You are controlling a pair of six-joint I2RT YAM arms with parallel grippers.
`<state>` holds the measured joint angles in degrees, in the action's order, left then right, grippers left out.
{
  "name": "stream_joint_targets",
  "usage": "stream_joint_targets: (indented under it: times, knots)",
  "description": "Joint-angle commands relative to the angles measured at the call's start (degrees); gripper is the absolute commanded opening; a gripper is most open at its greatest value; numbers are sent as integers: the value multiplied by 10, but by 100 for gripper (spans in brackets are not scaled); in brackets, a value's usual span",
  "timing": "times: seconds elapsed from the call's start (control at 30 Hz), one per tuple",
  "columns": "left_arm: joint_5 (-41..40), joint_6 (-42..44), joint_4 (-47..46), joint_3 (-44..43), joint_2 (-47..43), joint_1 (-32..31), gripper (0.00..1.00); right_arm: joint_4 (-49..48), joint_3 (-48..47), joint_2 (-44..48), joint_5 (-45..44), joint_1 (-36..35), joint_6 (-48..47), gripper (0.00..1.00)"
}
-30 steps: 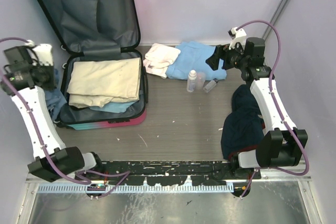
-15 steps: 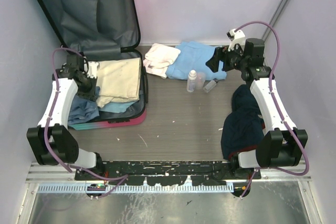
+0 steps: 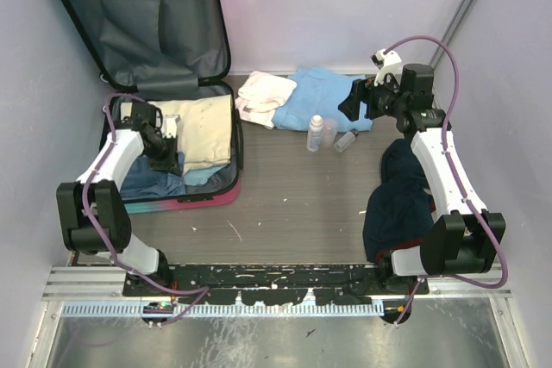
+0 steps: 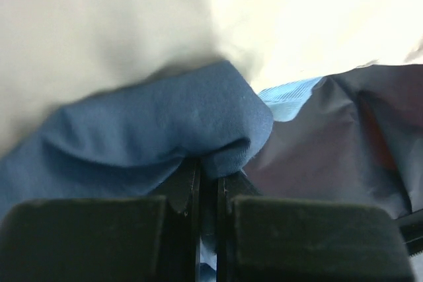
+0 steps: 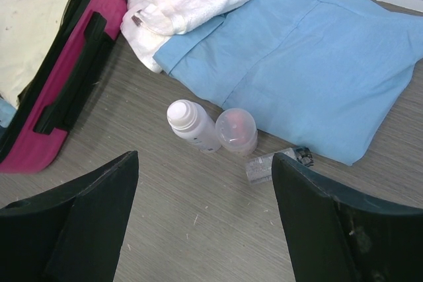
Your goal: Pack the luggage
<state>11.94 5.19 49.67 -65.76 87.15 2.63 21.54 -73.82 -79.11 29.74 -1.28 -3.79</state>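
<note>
The luggage [image 3: 226, 196] lies open at the left, its lid upright and its pink edge [image 5: 73, 77] showing in the right wrist view. A folded cream cloth [image 3: 207, 131] fills its far part. My left gripper [image 3: 166, 159] is down inside it, shut on a fold of blue cloth [image 4: 152, 130] that lies along the near left of the case [image 3: 147, 183]. The cream cloth [image 4: 99, 24] and grey lining [image 4: 344, 137] sit just beyond the jaws. My right gripper [image 3: 355, 99] hangs open and holds nothing [image 5: 205, 160], above the floor near two bottles.
A light blue shirt [image 3: 323, 96] and a white towel [image 3: 263, 92] lie at the back. A white-capped bottle [image 5: 192, 123], a clear-capped jar [image 5: 236, 130] and a small vial [image 5: 271, 165] sit in front of the shirt. A dark navy cloth heap [image 3: 398, 200] lies beside the right arm.
The left arm has swung from outside the case's left wall into the case, bringing the blue cloth with it. The right arm has stayed where it was.
</note>
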Motion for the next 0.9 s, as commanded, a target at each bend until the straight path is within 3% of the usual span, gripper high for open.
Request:
stream_joint_targets:
  times: [0.0, 0.07, 0.1, 0.23, 0.33, 0.4, 0.6, 0.8, 0.87]
  knots:
    - [100, 1, -30, -4, 41, -17, 0, -19, -12, 25, 3, -2, 1, 86]
    - [92, 9, -19, -11, 43, -17, 1, -16, -17, 26, -1, -2, 0, 86]
    - [89, 20, -5, -17, 38, -17, 8, -13, -20, 26, -2, -2, -2, 86]
    - [73, 74, 55, -51, -3, -18, 57, -1, -31, 23, -6, -2, -12, 87]
    - [83, 114, 93, -77, -42, -17, 84, 0, -25, 22, -6, -2, -14, 87]
    - [100, 134, 99, -93, -70, -17, 96, -1, -20, 19, -3, -2, -17, 87]
    - [234, 136, 56, -131, -90, -31, 98, 12, -10, -4, 46, -2, -66, 87]
    - [249, 130, -174, -115, -58, -168, 98, 21, -20, -42, 76, -2, -88, 89]
    - [243, 139, -233, -132, -17, -215, 98, 30, -28, -51, 87, -2, -91, 95]
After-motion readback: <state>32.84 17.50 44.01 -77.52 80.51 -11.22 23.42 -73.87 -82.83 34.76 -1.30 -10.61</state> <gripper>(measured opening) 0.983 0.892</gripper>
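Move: My left hand grips the inner corner of the folded blue garment, whose middle lies about 5 cm to my left, 3 cm back and 2 cm lower, in the suitcase's near-left part. The cream garment's middle is some 9 cm ahead and 2 cm right; the suitcase's right rim is 15 cm right and 4 cm ahead. From my right hand the blue garment is about 44 cm left, 14 cm back and 19 cm down. I press my left hand a last 1.5 cm down and a little right with the blue garment's corner, open the fingers wide to let go, then lift some 15 cm clear and swing right, about 13 cm overall, towards the suitcase's right rim, turning the wrist clockwise roughly 35 degrees and tipping the fingers forward. Late on, my right hand, still open, sinks 2.5 cm. ##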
